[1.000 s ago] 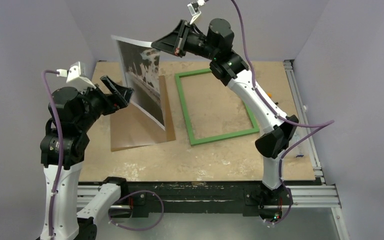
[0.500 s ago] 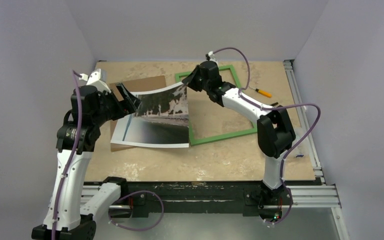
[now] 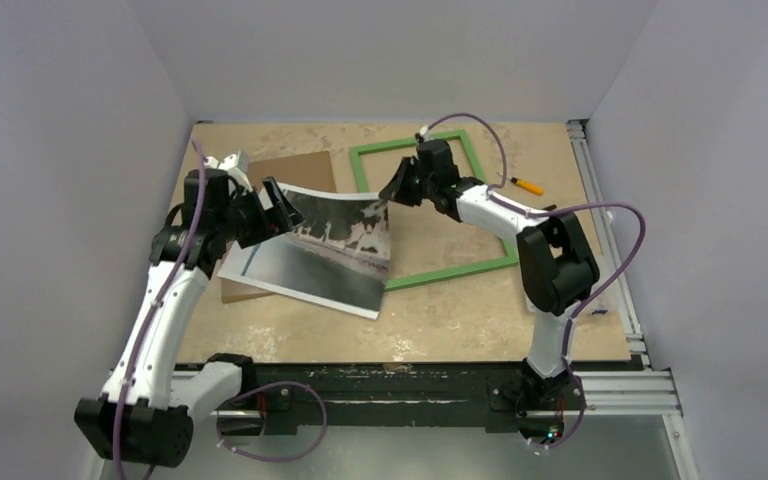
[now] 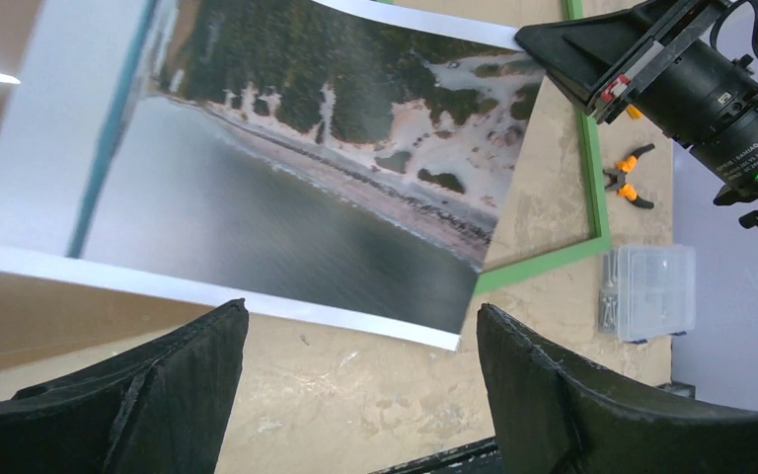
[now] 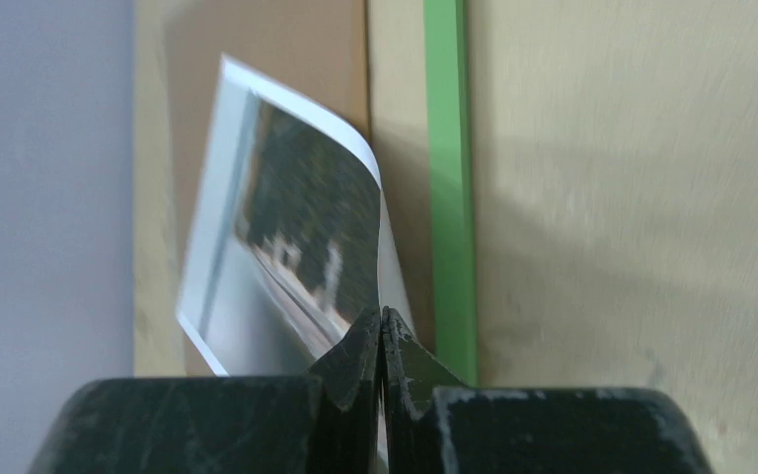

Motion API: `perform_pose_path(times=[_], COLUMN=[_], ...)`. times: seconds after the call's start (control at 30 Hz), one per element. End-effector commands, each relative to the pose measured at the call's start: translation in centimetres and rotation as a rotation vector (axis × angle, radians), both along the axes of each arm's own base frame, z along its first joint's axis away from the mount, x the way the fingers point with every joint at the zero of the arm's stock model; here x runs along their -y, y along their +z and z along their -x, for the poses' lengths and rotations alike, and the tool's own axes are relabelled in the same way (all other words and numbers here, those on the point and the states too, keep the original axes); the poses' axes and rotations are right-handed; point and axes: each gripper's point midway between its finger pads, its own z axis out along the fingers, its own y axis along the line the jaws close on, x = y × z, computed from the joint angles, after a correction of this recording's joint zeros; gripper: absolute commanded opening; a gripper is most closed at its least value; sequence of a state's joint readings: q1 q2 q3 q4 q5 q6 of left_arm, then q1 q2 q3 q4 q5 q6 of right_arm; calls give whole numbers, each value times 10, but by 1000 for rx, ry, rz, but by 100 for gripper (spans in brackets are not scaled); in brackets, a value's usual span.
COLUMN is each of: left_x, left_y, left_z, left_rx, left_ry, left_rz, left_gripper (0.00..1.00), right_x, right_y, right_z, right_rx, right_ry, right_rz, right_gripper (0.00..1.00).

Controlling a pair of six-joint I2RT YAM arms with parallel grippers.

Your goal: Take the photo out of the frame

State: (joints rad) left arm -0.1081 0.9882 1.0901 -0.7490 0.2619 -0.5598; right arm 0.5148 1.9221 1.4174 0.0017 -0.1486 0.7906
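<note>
The photo [image 3: 320,255], a grey and dark landscape print with a white margin, lies curved over a brown board [image 3: 305,168] and the table. My right gripper [image 3: 392,193] is shut on its far right corner and holds that corner up. The wrist view shows the sheet [image 5: 296,227] pinched between the right gripper's [image 5: 382,314] tips. The green frame [image 3: 450,270] lies flat to the right, and the photo's near right corner overlaps its left rail. My left gripper [image 3: 275,205] hovers open at the photo's far left edge. Only table shows between the left gripper's [image 4: 355,316] fingers, the photo [image 4: 257,168] beyond them.
An orange-tipped tool [image 3: 527,185] lies right of the frame. The left wrist view shows orange pliers [image 4: 627,183] and a small clear plastic box [image 4: 651,291] past the frame's rail [image 4: 592,168]. Grey walls close in the left, far and right sides.
The right gripper has brought the photo down from upright and high to nearly flat over the board. The left arm has come down, its open gripper still hovering at the photo's far left edge.
</note>
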Motion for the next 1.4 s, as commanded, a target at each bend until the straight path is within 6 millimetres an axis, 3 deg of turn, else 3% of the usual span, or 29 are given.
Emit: perform_pose_path(times=[0.0, 0.07, 0.23, 0.63, 0.8, 1.2, 1.37], left_x=[32, 39, 44, 35, 35, 33, 34], left_y=[-37, -64, -103, -154, -160, -143, -131], left_z=[-24, -34, -45, -45, -43, -45, -43], left_rx=[-124, -249, -403, -497, -498, -434, -403], left_ry=[-106, -122, -103, 9, 18, 23, 12], left_rz=[111, 131, 155, 136, 144, 145, 153], left_gripper=[82, 81, 80, 80, 80, 79, 80], right_x=[-10, 0, 5, -14, -24, -44, -57], right_y=[-34, -46, -59, -57, -60, -69, -73], right_z=[93, 109, 136, 160, 157, 151, 148], right_rx=[-181, -203, -202, -226, -249, -271, -282], right_ry=[346, 404, 556, 716, 756, 897, 940], right_rz=[2, 56, 71, -101, -137, -145, -132], right_gripper=[0, 0, 4, 25, 30, 37, 33])
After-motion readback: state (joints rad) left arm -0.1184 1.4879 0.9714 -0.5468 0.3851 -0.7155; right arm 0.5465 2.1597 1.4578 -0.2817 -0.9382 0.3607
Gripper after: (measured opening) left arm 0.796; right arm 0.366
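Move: The photo's middle hangs roughly 17 cm to the right hand's left, 7 cm nearer the base and 9 cm lower; that hand is already shut on its far right corner. The empty green frame is centred about 8 cm right of the right hand, 5 cm farther out and 13 cm below. From the open left hand, the photo's middle is some 5 cm ahead, straight in line and 17 cm down, and the brown board 14 cm ahead, 6 cm left, 22 cm down. The photo's held corner is brought some 15 cm back towards the base and about 9 cm down beside the frame's left bar; the right hand turns counter-clockwise nearly 50 degrees, opens partway and ends a little to the left. The left hand sinks over the photo, slightly forward and right, its fingers tipping steeply down and staying open; contact there can't be seen. ##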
